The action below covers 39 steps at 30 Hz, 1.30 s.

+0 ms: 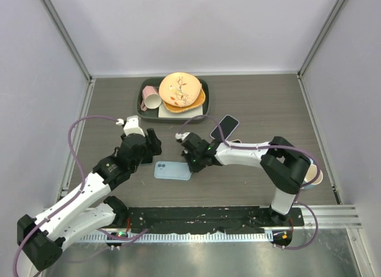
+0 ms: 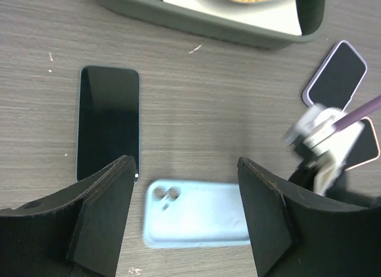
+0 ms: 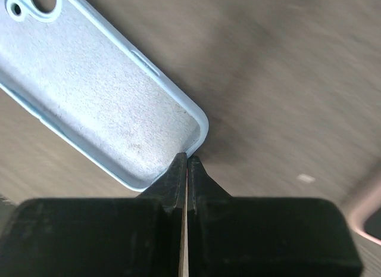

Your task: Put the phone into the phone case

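The light-blue phone case (image 1: 172, 170) lies flat on the wooden table, camera holes toward the left. In the right wrist view its soft inner lining (image 3: 89, 92) faces up. My right gripper (image 1: 193, 164) is shut, its tips (image 3: 187, 159) pinching the wall at the case's right-hand end. The phone (image 2: 108, 122), dark screen up, lies just left of the case (image 2: 196, 220); in the top view my left arm covers most of it. My left gripper (image 2: 186, 170) hovers open over the case and the phone, holding nothing.
A dark green tray (image 1: 144, 113) at the back holds plates and a pink cup (image 1: 151, 100). A purple-cased phone (image 1: 224, 127) and a pink-rimmed one (image 2: 363, 145) lie right of the right wrist. A cup (image 1: 314, 176) stands by the right arm's elbow.
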### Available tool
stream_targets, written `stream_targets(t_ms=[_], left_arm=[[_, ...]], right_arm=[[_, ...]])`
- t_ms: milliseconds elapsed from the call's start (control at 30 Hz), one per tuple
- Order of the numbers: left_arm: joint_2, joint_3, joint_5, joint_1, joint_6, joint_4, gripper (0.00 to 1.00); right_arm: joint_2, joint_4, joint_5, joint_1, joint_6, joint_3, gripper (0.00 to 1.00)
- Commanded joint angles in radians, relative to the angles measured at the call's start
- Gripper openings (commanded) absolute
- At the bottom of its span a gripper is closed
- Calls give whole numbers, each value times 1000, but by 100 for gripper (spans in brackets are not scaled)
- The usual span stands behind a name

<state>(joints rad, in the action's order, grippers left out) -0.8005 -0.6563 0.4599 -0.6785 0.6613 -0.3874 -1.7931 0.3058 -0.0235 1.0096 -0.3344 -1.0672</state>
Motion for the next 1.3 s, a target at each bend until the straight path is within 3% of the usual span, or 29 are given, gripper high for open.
stream_targets(t_ms=[0,133,367,500,533,633,767,1033,1267], left_arm=[[-46,-17,-24,5,0,28,75],[-123,-34,-91,29,-2,28,75],[-229,-16,-325,201,0,67,77],[-275,0,-414,286,12,84,76],[-279,-2,-421,298,15,78,76],[-287,9,-437,341,30,64,77],[-272,61,-495,439,60,84,77],[-317,77,-615,618,32,131,77],[-515,5,-604,632,-12,215,74]], right_arm=[[89,116,198,-85,112,75,1],[77,144,212,-88,136,58,2],[61,181,355,-88,140,36,9],[83,177,385,-86,127,33,18],[95,176,393,-88,126,33,29],[132,161,376,-88,124,39,41],[184,133,349,-88,118,39,48],[238,73,270,-88,129,13,52],[242,62,224,-103,107,12,52]])
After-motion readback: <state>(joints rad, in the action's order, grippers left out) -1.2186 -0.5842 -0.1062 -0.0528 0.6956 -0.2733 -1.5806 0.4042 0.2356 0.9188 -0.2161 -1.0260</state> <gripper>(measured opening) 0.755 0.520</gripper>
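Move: The right hand has the light blue case pinched at its right end; the case's middle is about 8 cm to its left. The pink case with its phone lies some 16 cm to the right and 10 cm ahead of that hand. From the left hand, the black phone lies about 6 cm ahead, 5 cm left and 17 cm below, while the light blue case's middle is roughly 4 cm back, 7 cm right and similarly low. Rightward and a little forward, the right hand drags the light blue case over the table by its still-pinched end towards the pink case, then opens to about half, lets go and rises about 5 cm. Meanwhile the left hand, fingers staying open, sinks some 12 cm and swings left towards the black phone, tipping down 25 to 30 degrees, ending just above it without touching. ##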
